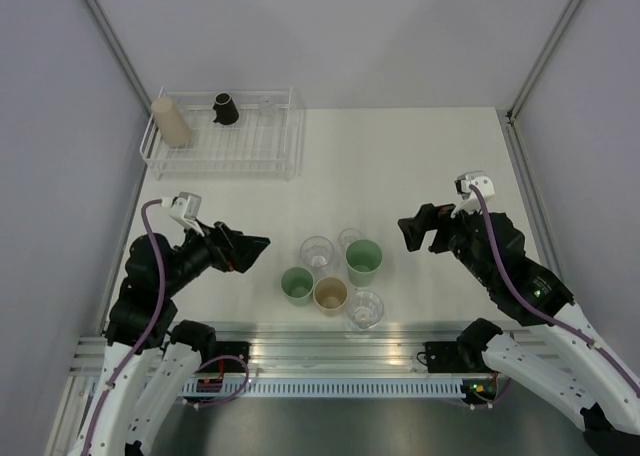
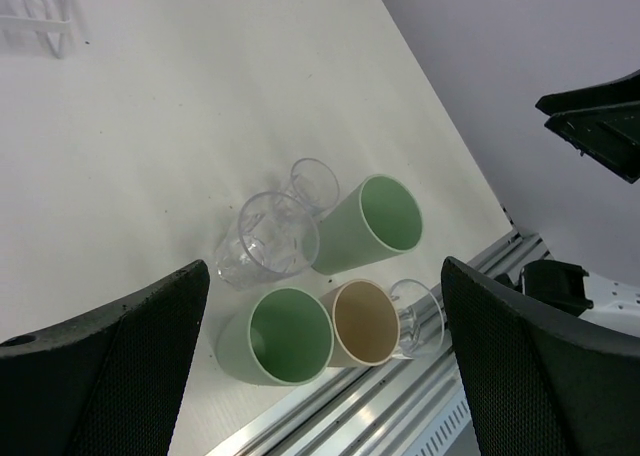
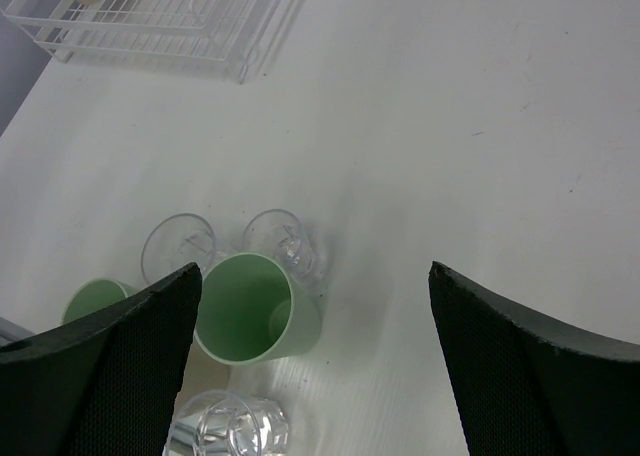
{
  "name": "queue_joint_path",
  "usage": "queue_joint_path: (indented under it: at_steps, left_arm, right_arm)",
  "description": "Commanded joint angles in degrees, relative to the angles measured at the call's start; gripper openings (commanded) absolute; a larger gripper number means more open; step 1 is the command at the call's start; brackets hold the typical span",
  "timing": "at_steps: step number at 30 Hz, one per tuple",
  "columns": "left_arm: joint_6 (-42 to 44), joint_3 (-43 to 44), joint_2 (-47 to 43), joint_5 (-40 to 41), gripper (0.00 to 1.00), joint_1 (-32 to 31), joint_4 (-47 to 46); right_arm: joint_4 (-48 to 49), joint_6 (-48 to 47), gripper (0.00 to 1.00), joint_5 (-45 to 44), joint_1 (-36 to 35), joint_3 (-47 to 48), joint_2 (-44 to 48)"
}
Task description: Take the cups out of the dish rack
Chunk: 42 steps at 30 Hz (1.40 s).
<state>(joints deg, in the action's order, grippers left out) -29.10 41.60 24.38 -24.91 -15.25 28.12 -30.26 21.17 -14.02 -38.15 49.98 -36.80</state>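
Observation:
The white wire dish rack stands at the far left of the table. It holds an upturned tan cup, a small black cup and a clear cup. Several cups stand grouped near the front middle of the table: two green, one tan and three clear. My left gripper hovers open just left of this group, which shows between its fingers. Right of the group, my right gripper is open and empty, above the taller green cup.
Grey walls close the table on the left, right and back. A metal rail runs along the near edge, just in front of the front clear cup. The rack's corner shows far off in the left wrist view.

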Motion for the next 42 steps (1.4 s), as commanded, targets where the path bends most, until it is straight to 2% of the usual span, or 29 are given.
queue_joint_path:
  at_steps: [1,5,10,16,22,42]
  left_arm:
    - [0.9,1.8,-1.9,5.3,1.0,-0.1,-2.2]
    - [2.2,6.1,-4.1,13.2,1.0,-0.1,-0.8]
    - [0.4,7.3,-5.0,17.1,1.0,-0.1,-0.8]
    - [-0.8,10.6,-1.2,14.8,1.0,-0.1,-0.3]
    - [-2.2,12.9,-0.9,19.5,1.0,-0.1,-0.7]
    - [-3.2,10.5,-0.6,16.2,1.0,0.0,-2.3]
  right_arm:
    - [1.4,-1.0,0.98,-0.2,-0.3,-0.3,0.6]
    - [2.6,-1.1,0.98,-0.7,-0.2,-1.3,2.1]
    - [2.8,-1.0,0.98,-1.0,-0.2,-1.8,1.8]
    - [5.5,1.9,0.98,0.9,-0.3,-3.8,3.5]
    - [6.6,2.5,0.98,0.3,-0.2,-7.3,5.4]
    - [8.0,4.1,0.98,-0.3,-0.3,-8.5,5.9]
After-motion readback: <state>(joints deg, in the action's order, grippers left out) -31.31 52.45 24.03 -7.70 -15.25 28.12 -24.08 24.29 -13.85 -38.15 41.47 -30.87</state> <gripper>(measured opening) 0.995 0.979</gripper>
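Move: The black mug in the dish rack stands roughly 52 cm ahead of my left hand, 15 cm to its left and 19 cm below. The beige cup is 16 cm left of the mug and 6 cm nearer; a clear glass is 12 cm right of the mug, level with it. The small green cup is 10 cm right of my left hand, 1 cm ahead, 22 cm below. From my right hand, the mug lies about 48 cm ahead, 49 cm left, 19 cm below. I lift my empty left hand about 8 cm and carry it some 5 cm to the left, up and away from the small green cup, mostly in one quick sweep, then hold it there. As it rises I turn it counter-clockwise by nearly 20 degrees and tip the fingers upward, so they swing round closer to straight ahead. My fingers stay wide open and touch nothing. ##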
